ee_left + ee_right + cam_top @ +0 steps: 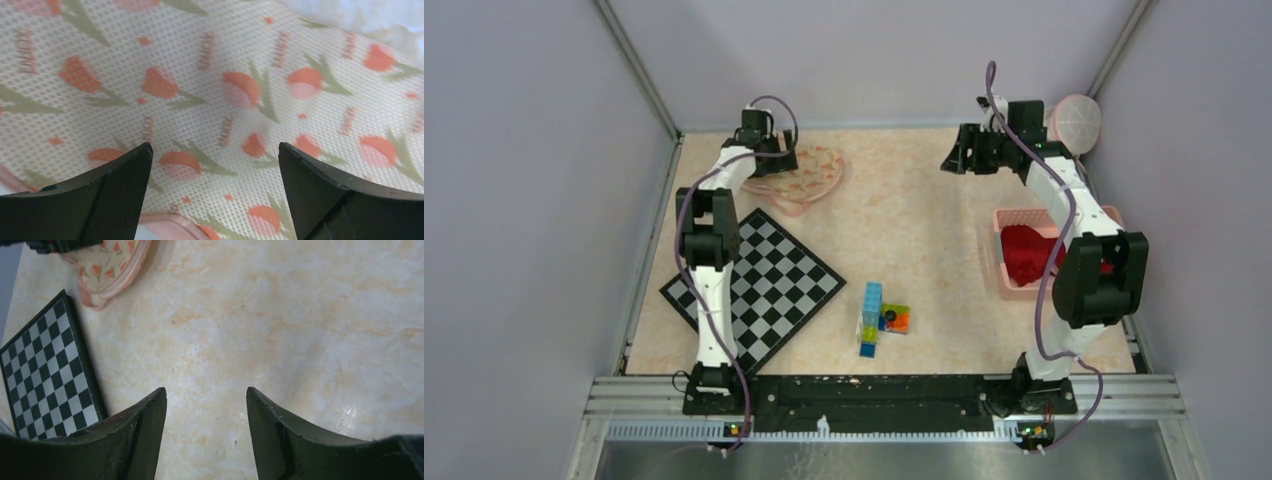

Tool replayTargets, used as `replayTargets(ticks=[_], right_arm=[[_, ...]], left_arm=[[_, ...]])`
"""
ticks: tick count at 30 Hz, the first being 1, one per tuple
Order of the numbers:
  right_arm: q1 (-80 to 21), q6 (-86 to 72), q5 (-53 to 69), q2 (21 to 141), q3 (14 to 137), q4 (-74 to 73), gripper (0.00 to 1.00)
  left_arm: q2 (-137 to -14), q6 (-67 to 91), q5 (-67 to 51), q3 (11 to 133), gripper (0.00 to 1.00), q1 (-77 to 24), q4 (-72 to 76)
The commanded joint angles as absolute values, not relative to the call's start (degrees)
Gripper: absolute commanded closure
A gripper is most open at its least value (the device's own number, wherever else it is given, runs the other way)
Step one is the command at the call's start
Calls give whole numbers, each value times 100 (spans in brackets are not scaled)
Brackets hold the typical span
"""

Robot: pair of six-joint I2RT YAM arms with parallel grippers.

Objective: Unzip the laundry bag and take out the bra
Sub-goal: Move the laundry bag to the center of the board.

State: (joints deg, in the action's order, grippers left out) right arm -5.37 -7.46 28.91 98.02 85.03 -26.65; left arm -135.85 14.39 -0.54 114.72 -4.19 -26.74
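The laundry bag [812, 178] is a cream mesh pouch with orange tulips and pink trim, lying flat at the back left of the table. My left gripper [771, 155] hovers right above it with its jaws wide apart. In the left wrist view the mesh [225, 75] fills the frame under the open left gripper [215, 150], with the pink trim [165, 225] at the bottom edge. My right gripper [957, 157] is open over bare table at the back right; in its wrist view [206, 392] the bag [107, 265] lies far off. No zipper pull shows. The bra is hidden.
A checkerboard [759, 285] lies near the left arm. Coloured blocks [879, 318] sit at the front middle. A pink basket [999, 250] holding red cloth [1024, 255] stands on the right. A round pink mesh item [1076, 122] leans at the back right corner.
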Motion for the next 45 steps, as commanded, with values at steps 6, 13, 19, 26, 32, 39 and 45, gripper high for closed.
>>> replayTargets(ticks=[6,13,19,26,32,39,45], right_arm=[[-67,-279,2020,10387,9936,-2343,41],[612,62,1529,11089,10645,-2182,41],[1185,651,1212,11959,11389,-2231,41],[1413,1380,683,12847,12114,-1983,40],[1424,1754,401,13434,12611,-1587,41],[1419,1986,80,14229,13371,-1569,42],[1422,2360,-248,14438,13377,-1421,45]], left_arm=[[-12130,300,-1436,11083,1,-570,-1529],[-11596,-183,-1635,10580,1,-615,-1700],[-11160,-138,-1577,9885,1,-615,-1656],[-10890,-137,-1583,9352,1,-615,-1712],[-10878,-138,-1569,9313,1,-615,-1924],[-10856,-270,-1493,9467,1,-616,-2072],[-10827,-305,-1270,9521,1,-611,-2276]])
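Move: The white mesh laundry bag with the pink rim leans in the far right corner, about 21 cm ahead of the right hand, 32 cm to its right and some 13 cm below it. The pink basket is about 10 cm back and 24 cm right of that hand, 15 cm down, with the red bra in it about 10 cm back and 19 cm right. From the left hand the mesh bag is some 67 cm right and 5 cm ahead, about level; the patterned bag lies just under that hand. The right hand swings empty about 30 cm to the right and 20 cm forward to the white mesh bag in the corner, first rising a little and then sinking to some 8 cm below its starting height, while it turns clockwise and rolls its left side down, fingers staying part open. The wide-open left hand rises about 15 cm off the patterned bag, then draws back and sinks part of the way, easing to a near standstill above the bag. ##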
